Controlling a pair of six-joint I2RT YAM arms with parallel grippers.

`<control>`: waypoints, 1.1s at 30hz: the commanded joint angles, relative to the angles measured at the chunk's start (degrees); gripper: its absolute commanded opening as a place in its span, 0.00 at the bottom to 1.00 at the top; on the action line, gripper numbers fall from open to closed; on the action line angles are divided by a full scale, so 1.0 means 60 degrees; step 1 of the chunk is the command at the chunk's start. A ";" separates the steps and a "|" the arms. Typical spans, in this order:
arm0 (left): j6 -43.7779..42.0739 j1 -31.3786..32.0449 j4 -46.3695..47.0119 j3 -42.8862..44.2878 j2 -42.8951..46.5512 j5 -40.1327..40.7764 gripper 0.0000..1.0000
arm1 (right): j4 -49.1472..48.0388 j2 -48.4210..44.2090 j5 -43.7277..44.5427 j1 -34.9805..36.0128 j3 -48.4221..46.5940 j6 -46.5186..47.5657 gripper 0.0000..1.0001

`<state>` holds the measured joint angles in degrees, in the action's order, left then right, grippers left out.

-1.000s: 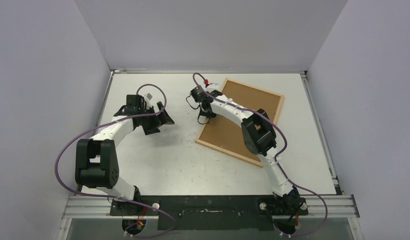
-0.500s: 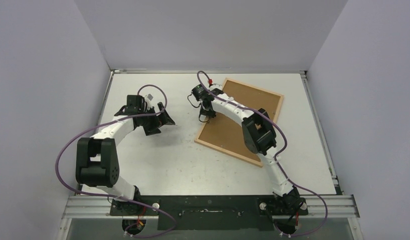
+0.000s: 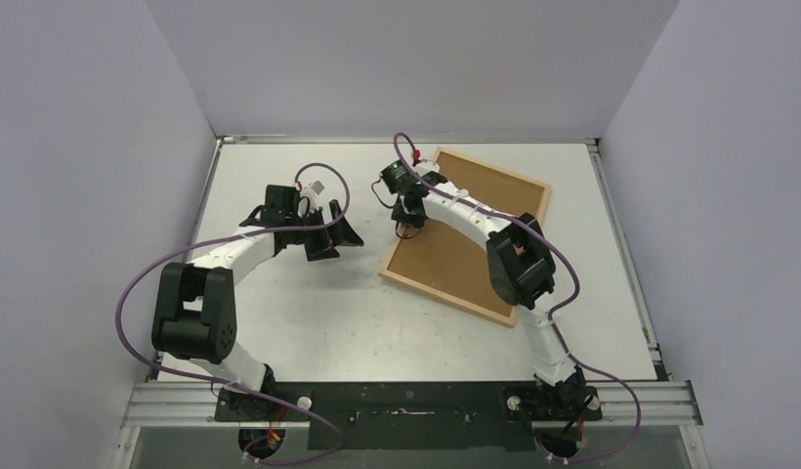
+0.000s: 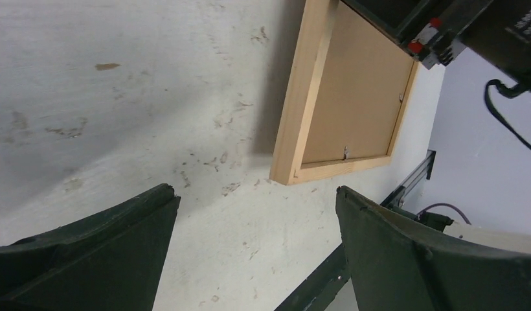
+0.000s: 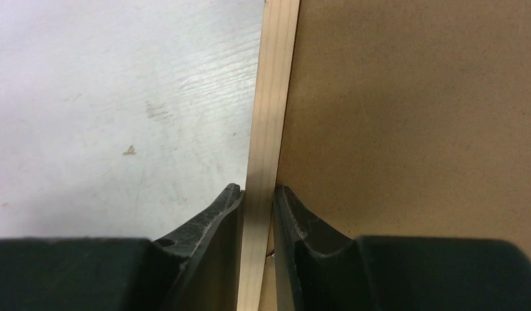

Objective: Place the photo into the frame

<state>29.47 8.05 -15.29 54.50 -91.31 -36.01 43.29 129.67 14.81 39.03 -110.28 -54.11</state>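
The light-wood frame [image 3: 441, 298] is at the right centre of the table, its left side lifted, with brown backing board [image 3: 436, 259] filling it. My right gripper [image 3: 408, 227] is shut on the frame's left rail [image 5: 272, 97], one finger outside it and one over the backing [image 5: 412, 110]. My left gripper [image 3: 336, 239] is open and empty, a little left of the frame. In the left wrist view its gripper [image 4: 256, 201] hovers over bare table, with a frame corner [image 4: 306, 97] just beyond. The photo is not in view.
White walls close the table at the back and both sides. A black rail [image 3: 406, 401] carrying the arm bases runs along the near edge. The right arm [image 3: 514, 264] lies across the frame.
My left gripper has moved right, closer to the frame. My right wrist has risen slightly with the frame's left rail. The frame has barely moved sideways.
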 commanded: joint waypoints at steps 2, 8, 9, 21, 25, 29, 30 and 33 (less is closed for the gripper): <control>0.0447 0.0228 0.1393 -0.0071 -0.0248 -0.0917 0.89 | -0.1067 -0.2045 -0.0688 0.0071 0.0666 -0.0489 0.00; 0.2329 0.0764 0.4752 -0.0060 -0.1254 -0.3188 0.87 | -0.1668 -0.2964 -0.1117 0.0173 0.1873 -0.1000 0.00; 0.2898 0.0865 0.5757 -0.0219 -0.1325 -0.3429 0.87 | -0.1720 -0.3030 -0.1171 0.0188 0.1954 -0.1053 0.00; 0.4354 0.1681 0.7054 -0.0051 -0.2453 -0.3509 0.64 | -0.2360 -0.3690 -0.1635 0.0294 0.2485 -0.1660 0.00; 0.5106 0.1727 0.7892 -0.0073 -0.2156 -0.3684 0.51 | -0.2492 -0.3822 -0.1647 0.0322 0.2592 -0.1906 0.00; 0.5079 0.1863 0.7800 -0.0062 -0.2000 -0.3641 0.26 | -0.2861 -0.3948 -0.1706 0.0322 0.2738 -0.2257 0.00; 0.5078 0.1865 0.7797 -0.0088 -0.1975 -0.3630 0.19 | -0.2834 -0.3942 -0.1712 0.0322 0.2677 -0.2274 0.00; 0.4964 0.1851 0.7608 -0.0016 -0.1939 -0.3596 0.00 | -0.2834 -0.3937 -0.1768 0.0322 0.2602 -0.2280 0.04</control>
<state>58.96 18.28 26.72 53.08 -106.02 -55.68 33.65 110.08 6.87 40.05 -93.17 -64.16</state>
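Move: My left hand, empty and open, has its spot on the frame's left rail about 13 cm to its right, 4 cm ahead and 5 cm lower. The frame's near-left corner is some 8 cm right and 7 cm back of that hand. My right hand already pinches this rail, 14 cm right and 7 cm ahead of my left hand; the middle of the frame's board lies 17 cm right and 2 cm back from my right hand. My left hand sweeps about 12 cm right to the raised left rail, rising 3 cm near the end while its fingers swing some 30 degrees up towards level, then close and pinch the rail just on the near side of my right hand. Meanwhile my right hand keeps its pinch, lifts the rail about 8 cm, draws back some 4 cm and rolls about 20 degrees with the frame, left side up. ##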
